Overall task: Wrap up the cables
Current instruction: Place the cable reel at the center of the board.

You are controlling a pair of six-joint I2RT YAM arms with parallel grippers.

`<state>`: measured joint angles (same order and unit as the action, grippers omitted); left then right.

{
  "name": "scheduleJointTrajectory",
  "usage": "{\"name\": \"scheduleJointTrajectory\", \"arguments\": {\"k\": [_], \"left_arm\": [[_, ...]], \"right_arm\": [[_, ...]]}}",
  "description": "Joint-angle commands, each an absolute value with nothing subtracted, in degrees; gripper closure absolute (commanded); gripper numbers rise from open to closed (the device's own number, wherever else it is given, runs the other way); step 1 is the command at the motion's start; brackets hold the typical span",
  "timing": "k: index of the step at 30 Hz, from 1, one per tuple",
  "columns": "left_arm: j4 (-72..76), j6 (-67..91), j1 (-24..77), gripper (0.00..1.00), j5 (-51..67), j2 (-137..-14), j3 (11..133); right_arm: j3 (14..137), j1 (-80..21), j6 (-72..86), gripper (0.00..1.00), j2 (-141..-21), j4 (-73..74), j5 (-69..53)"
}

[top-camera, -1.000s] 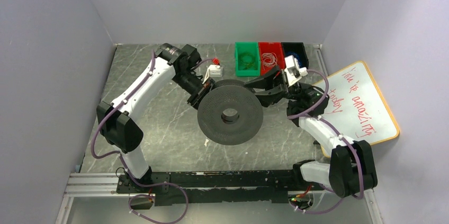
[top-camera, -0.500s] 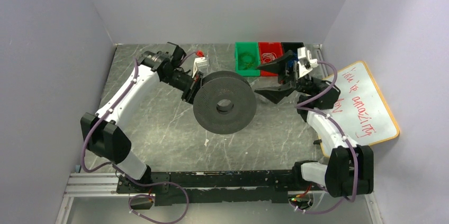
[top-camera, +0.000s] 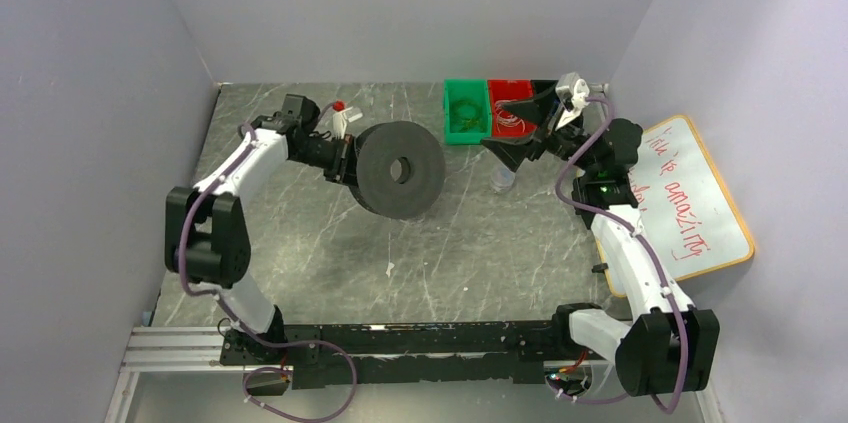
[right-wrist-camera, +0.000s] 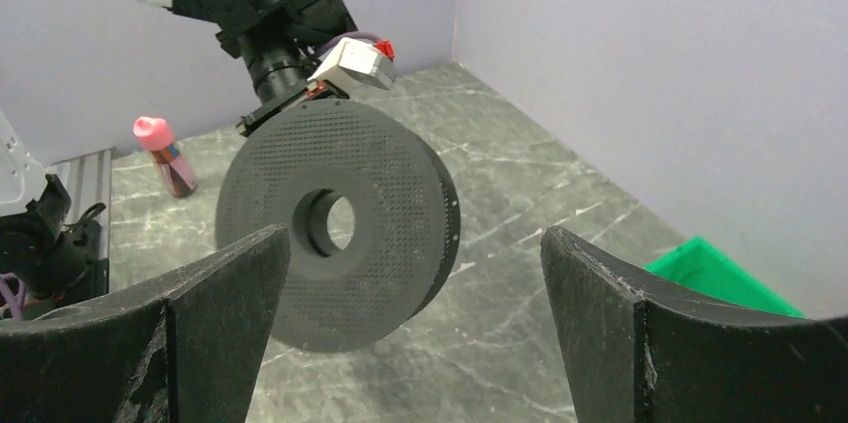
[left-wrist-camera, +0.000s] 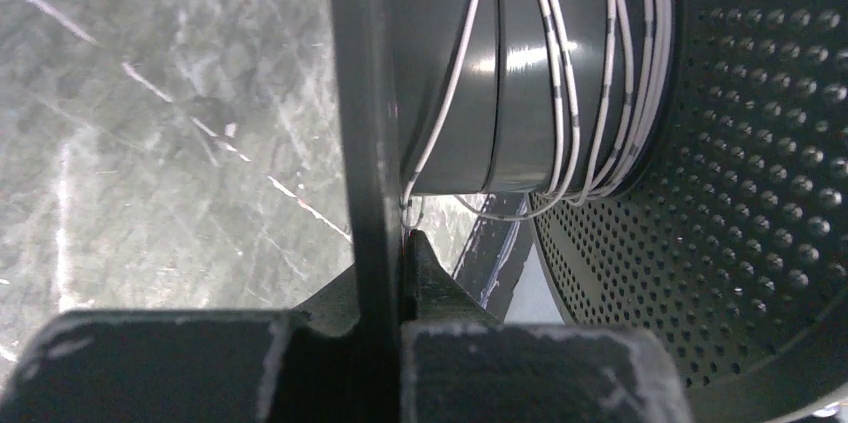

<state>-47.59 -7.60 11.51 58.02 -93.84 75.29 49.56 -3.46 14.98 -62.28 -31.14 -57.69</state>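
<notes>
A big black perforated spool hangs above the table, tilted on edge. My left gripper is shut on its flange. In the left wrist view the gripper pinches that thin black flange, and the cables, thin whitish wire, lie in several turns round the spool's core. My right gripper stands wide open over the bins at the back, holding nothing. From the right wrist view, the spool shows beyond that gripper. More whitish wire loops lie in the red bin.
A green bin and a red bin stand at the back edge. A whiteboard leans at the right wall. A pink-capped bottle stands on the table. Grey walls close in the left, back and right.
The left arm has swung the spool back and to the left. The right gripper has let go of the spool, opened wide and pulled back toward the bins.
</notes>
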Motion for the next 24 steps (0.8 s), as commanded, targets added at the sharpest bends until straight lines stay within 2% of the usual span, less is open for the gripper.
{"name": "scheduleJointTrajectory", "arguments": {"k": [1,7,15,18,24], "left_arm": [[-40.5,-0.5,7.7,0.98,66.1,-99.5,75.7],[-36.1,5.0,5.3,0.98,67.8,-108.6,75.0],[-35.8,7.8,4.5,0.96,61.2,-117.6,76.2],[-36.3,8.6,4.4,0.83,57.0,-118.4,76.4],[-38.7,7.0,4.1,0.67,51.7,-117.8,76.4]], "right_arm": [[50.5,-3.3,11.3,0.01,-62.4,-28.1,-56.0],[50.1,-3.3,12.5,0.01,-63.2,-28.4,-56.4],[49.7,-3.3,13.4,0.01,-63.8,-29.4,-57.1],[49.7,-3.4,14.0,0.01,-64.4,-29.8,-57.5],[49.8,-4.1,13.7,0.01,-65.0,-29.6,-57.7]]}}
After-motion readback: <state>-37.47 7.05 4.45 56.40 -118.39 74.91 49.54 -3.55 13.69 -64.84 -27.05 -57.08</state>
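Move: The cable reel hangs from the left hand by the left rim of its lower flange, its middle about 10 cm right, 2 cm back and 3 cm lower. The open table spot it is bound for lies roughly 4 cm ahead, 7 cm right and 17 cm below that hand; the green bin is 21 cm farther out and 19 cm right of this spot, the white scrap some 16 cm nearer the bases. From the right hand, the spot lies about 20 cm left, 2 cm ahead and 34 cm down. The reel, still pinched by its lower flange, goes down some 13 cm towards the tabletop in the left hand, also travelling about 5 cm forward early on and slightly left. The wrist rolls close to 30 degrees so that the reel's upper face turns from facing back to facing up. Late on, the fingers open partway around the rim while the hand still sinks a little. ##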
